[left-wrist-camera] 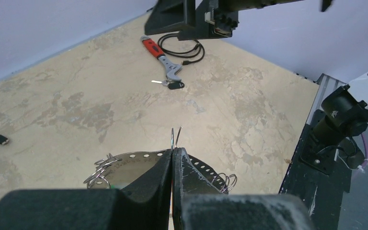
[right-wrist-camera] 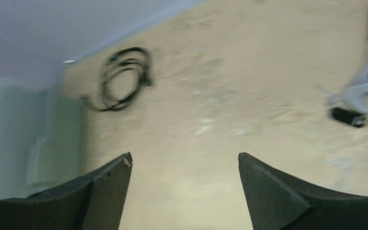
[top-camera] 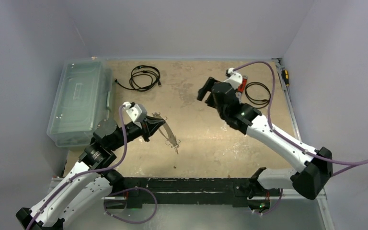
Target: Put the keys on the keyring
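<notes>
My left gripper (left-wrist-camera: 173,153) is shut on the keyring (left-wrist-camera: 134,160), a flat grey metal hoop with a row of holes and small wire rings on it. A thin wire loop pokes up between the fingers. From above, the keyring (top-camera: 166,129) hangs from the left gripper (top-camera: 159,123) over the middle-left of the table. One key with a black head (left-wrist-camera: 173,85) lies on the table by the wrench's jaw, also in the right wrist view as the black-headed key (right-wrist-camera: 347,116). My right gripper (right-wrist-camera: 184,160) is open and holds nothing. It hovers at the back right (top-camera: 206,96).
A red-handled wrench (left-wrist-camera: 165,57) lies at the back right beside a coiled black cable (top-camera: 258,93). Another black cable (top-camera: 144,77) lies at the back centre. A clear plastic box (top-camera: 79,100) stands along the left side. A black rail (top-camera: 182,184) runs along the near edge.
</notes>
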Tool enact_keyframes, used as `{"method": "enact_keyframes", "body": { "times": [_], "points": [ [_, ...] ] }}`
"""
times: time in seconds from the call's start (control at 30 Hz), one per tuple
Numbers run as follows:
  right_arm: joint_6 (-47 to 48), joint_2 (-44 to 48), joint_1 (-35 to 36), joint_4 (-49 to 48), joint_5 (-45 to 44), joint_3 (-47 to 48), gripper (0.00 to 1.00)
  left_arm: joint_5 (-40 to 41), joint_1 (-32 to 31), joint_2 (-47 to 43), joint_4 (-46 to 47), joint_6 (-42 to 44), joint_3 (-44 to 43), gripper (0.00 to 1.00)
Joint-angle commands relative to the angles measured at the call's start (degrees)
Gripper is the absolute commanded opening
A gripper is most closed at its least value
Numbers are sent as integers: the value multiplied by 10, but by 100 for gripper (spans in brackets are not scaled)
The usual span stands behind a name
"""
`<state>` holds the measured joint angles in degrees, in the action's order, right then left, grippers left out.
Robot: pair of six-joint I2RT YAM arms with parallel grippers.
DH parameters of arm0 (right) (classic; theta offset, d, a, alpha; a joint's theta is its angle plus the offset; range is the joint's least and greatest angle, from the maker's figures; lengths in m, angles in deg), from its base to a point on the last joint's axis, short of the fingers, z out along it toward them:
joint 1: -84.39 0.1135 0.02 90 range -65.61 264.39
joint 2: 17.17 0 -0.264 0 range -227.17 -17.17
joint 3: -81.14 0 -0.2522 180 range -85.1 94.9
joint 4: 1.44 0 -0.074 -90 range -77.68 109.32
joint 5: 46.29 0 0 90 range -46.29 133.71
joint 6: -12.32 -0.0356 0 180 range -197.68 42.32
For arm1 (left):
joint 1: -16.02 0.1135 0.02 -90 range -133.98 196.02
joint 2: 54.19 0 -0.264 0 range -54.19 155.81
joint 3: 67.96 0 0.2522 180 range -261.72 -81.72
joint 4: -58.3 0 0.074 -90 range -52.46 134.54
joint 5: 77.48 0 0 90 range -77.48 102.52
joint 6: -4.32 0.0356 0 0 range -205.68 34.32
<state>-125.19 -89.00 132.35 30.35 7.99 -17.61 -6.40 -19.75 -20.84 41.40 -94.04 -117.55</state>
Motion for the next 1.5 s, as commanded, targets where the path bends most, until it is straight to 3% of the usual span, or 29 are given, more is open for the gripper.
{"method": "enact_keyframes", "body": {
  "times": [0.0,0.17,0.3,0.83,1.0,1.47],
  "points": [
    [88,-16,-142,-33,137,-60,80,31,-1,-3,3,4,-27,0],
    [159,-93,-177,-39,140,-48,73,43,0,2,-4,6,-29,0],
    [174,-153,-200,-35,145,-21,57,49,-1,4,-6,6,-28,0],
    [194,-258,-258,-41,118,1,50,64,-1,11,-16,16,-29,0],
    [194,-285,-274,-38,122,8,43,54,-1,12,-15,17,-29,0],
    [197,-328,-277,-29,117,28,34,52,-1,11,-16,16,-30,0]
  ]
}}
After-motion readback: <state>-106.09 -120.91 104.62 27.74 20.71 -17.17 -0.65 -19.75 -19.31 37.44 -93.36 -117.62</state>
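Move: The keys with the black fob lie on the table about 12 cm ahead of the empty right hand, 15 cm to its right and some 26 cm below it. The wrench's middle is roughly 7 cm farther out than the keys and 4 cm farther right, its jaw beside them. The coiled cable sits about 7 cm beyond and 14 cm right of the keys. From the left hand, the keys are around 25 cm ahead, 30 cm right and 27 cm below. The right hand swoops down some 23 cm towards the keys beside the wrench jaw, going right and forward as it sinks, fast at first and then easing to a near stop; the fingers tip about 30 degrees further down, the hand's left side rolls lower, and the wide-open jaws narrow to about a third, ending a few centimetres above the keys without a visible touch. The left hand keeps its shut pinch on the keyring and settles about 3 cm, mainly down and a little forward, turning slightly counter-clockwise. ##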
